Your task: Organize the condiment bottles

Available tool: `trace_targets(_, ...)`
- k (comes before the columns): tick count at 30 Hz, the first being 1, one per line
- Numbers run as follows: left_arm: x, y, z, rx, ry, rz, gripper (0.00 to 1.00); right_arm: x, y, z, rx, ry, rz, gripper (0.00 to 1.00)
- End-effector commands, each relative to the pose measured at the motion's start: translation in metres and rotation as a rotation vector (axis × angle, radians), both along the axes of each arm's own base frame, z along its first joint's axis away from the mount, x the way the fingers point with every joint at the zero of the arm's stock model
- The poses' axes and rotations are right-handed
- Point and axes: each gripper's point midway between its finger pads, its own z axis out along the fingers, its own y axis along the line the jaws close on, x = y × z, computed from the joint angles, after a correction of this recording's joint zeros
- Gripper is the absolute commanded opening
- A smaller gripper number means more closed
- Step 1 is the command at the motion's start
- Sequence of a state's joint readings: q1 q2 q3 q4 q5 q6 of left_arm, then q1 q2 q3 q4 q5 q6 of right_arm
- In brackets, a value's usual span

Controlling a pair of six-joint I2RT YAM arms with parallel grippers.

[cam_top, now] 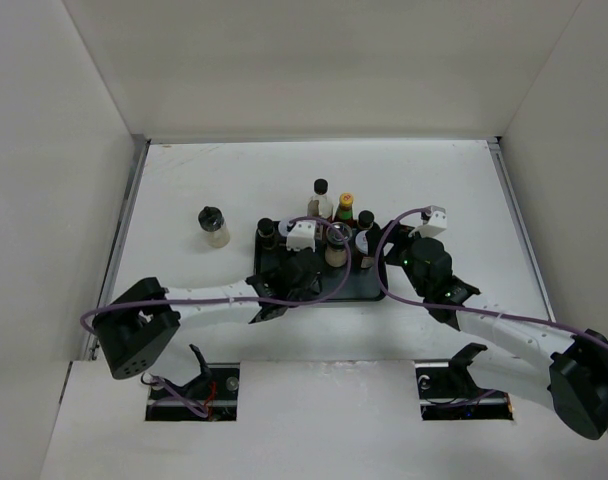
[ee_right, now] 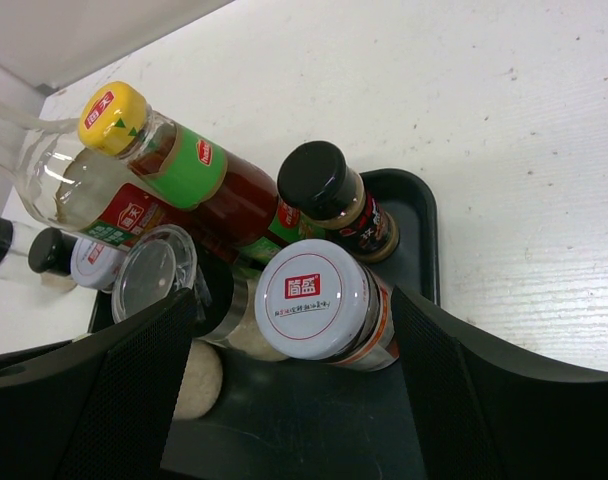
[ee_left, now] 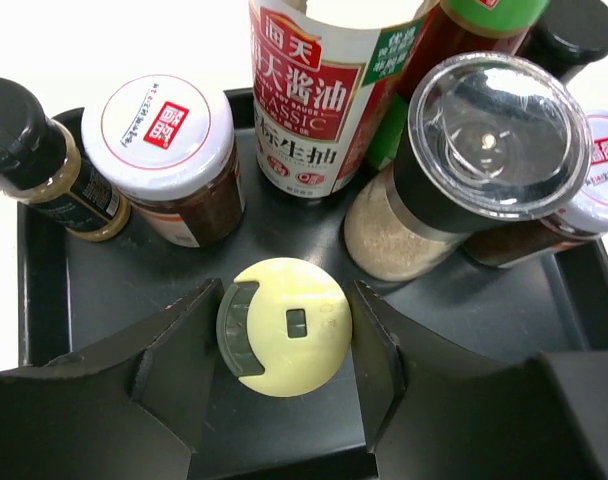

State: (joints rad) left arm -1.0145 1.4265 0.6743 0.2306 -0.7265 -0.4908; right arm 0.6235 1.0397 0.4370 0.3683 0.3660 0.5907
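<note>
A flat black tray [cam_top: 336, 298] holds several condiment bottles. In the left wrist view my left gripper [ee_left: 286, 332] stands over the tray's front, its fingers [ee_left: 184, 350] touching both sides of a pale-yellow-lidded jar [ee_left: 294, 350]. Behind it are a black-capped jar [ee_left: 24, 120], a white-lidded jar [ee_left: 156, 125], a tall sauce bottle [ee_left: 319, 90] and a clear-lidded grinder [ee_left: 484, 130]. My right gripper [ee_right: 294, 300] is open, short of another white-lidded jar [ee_right: 312, 290], which stands beyond its fingertips. A yellow-capped green-necked bottle [ee_right: 114, 118] and a black-capped jar [ee_right: 319, 180] stand behind it.
One black-lidded jar [cam_top: 213, 226] stands alone on the white table, left of the tray. Both grippers [cam_top: 296, 275] [cam_top: 384, 262] crowd the tray. White walls enclose the table on three sides.
</note>
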Motion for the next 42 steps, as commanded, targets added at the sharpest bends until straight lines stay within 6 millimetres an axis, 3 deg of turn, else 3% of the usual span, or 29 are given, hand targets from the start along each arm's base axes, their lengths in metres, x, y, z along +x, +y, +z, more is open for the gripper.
trace_targets(1, 0.013, -0.011, 0.023, -0.072, -0.052, 0.012, 0.46, 0.004, 0.002, 0.023, 0.042, -0.066, 0.0, 0.82)
trace_targets(5, 0.021, -0.01, 0.031, -0.091, -0.076, 0.017, 0.5, 0.005, 0.004, 0.025, 0.036, -0.072, 0.0, 0.82)
trace_targets(10, 0.019, -0.004, 0.047, -0.097, -0.107, 0.008, 0.71, 0.004, 0.003, 0.025, 0.041, -0.069, 0.002, 0.83)
trace_targets(16, 0.014, 0.019, 0.071, -0.124, -0.151, 0.035, 0.73, 0.005, 0.003, 0.022, 0.037, -0.061, 0.002, 0.83)
trace_targets(21, 0.021, 0.067, 0.088, -0.118, -0.194, 0.179, 0.7, 0.005, 0.003, 0.023, 0.041, -0.064, 0.0, 0.83)
trace_targets(29, 0.06, 0.181, 0.085, -0.067, -0.139, 0.518, 0.71, 0.005, 0.004, 0.021, 0.042, -0.061, 0.004, 0.83)
trace_targets(36, 0.09, 0.206, 0.057, -0.018, -0.055, 0.6, 0.73, 0.006, 0.006, 0.019, 0.04, -0.054, 0.01, 0.83)
trace_targets(42, 0.108, 0.219, 0.049, -0.012, -0.042, 0.64, 0.75, 0.005, 0.008, 0.02, 0.039, -0.057, 0.017, 0.84)
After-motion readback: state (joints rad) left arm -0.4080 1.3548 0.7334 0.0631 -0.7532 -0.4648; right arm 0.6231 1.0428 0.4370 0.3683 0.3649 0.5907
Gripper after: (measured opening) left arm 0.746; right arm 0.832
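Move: The black-capped bottle still standing alone on the table lies some 12 cm ahead of the left hand and 23 cm to its left, its middle about 3 cm lower. Near the way there, in the tray, are the white-lidded jar, roughly 8 cm ahead and 4 cm left of that hand, and the small dark-capped bottle, 8 cm ahead and 9 cm left. From the right hand the black-capped bottle is about 41 cm left and 8 cm ahead. Easing forward about 1 cm, the left hand opens its fingers and lets go of the yellow-capped bottle in the tray. It then rises some 9 cm, swings left and forward over the tray's left side towards the black-capped bottle, turning about 35 degrees counter-clockwise, and sinks about 7 cm with fingers open. It ends just short of the bottle, roughly 22 cm left of its start. ##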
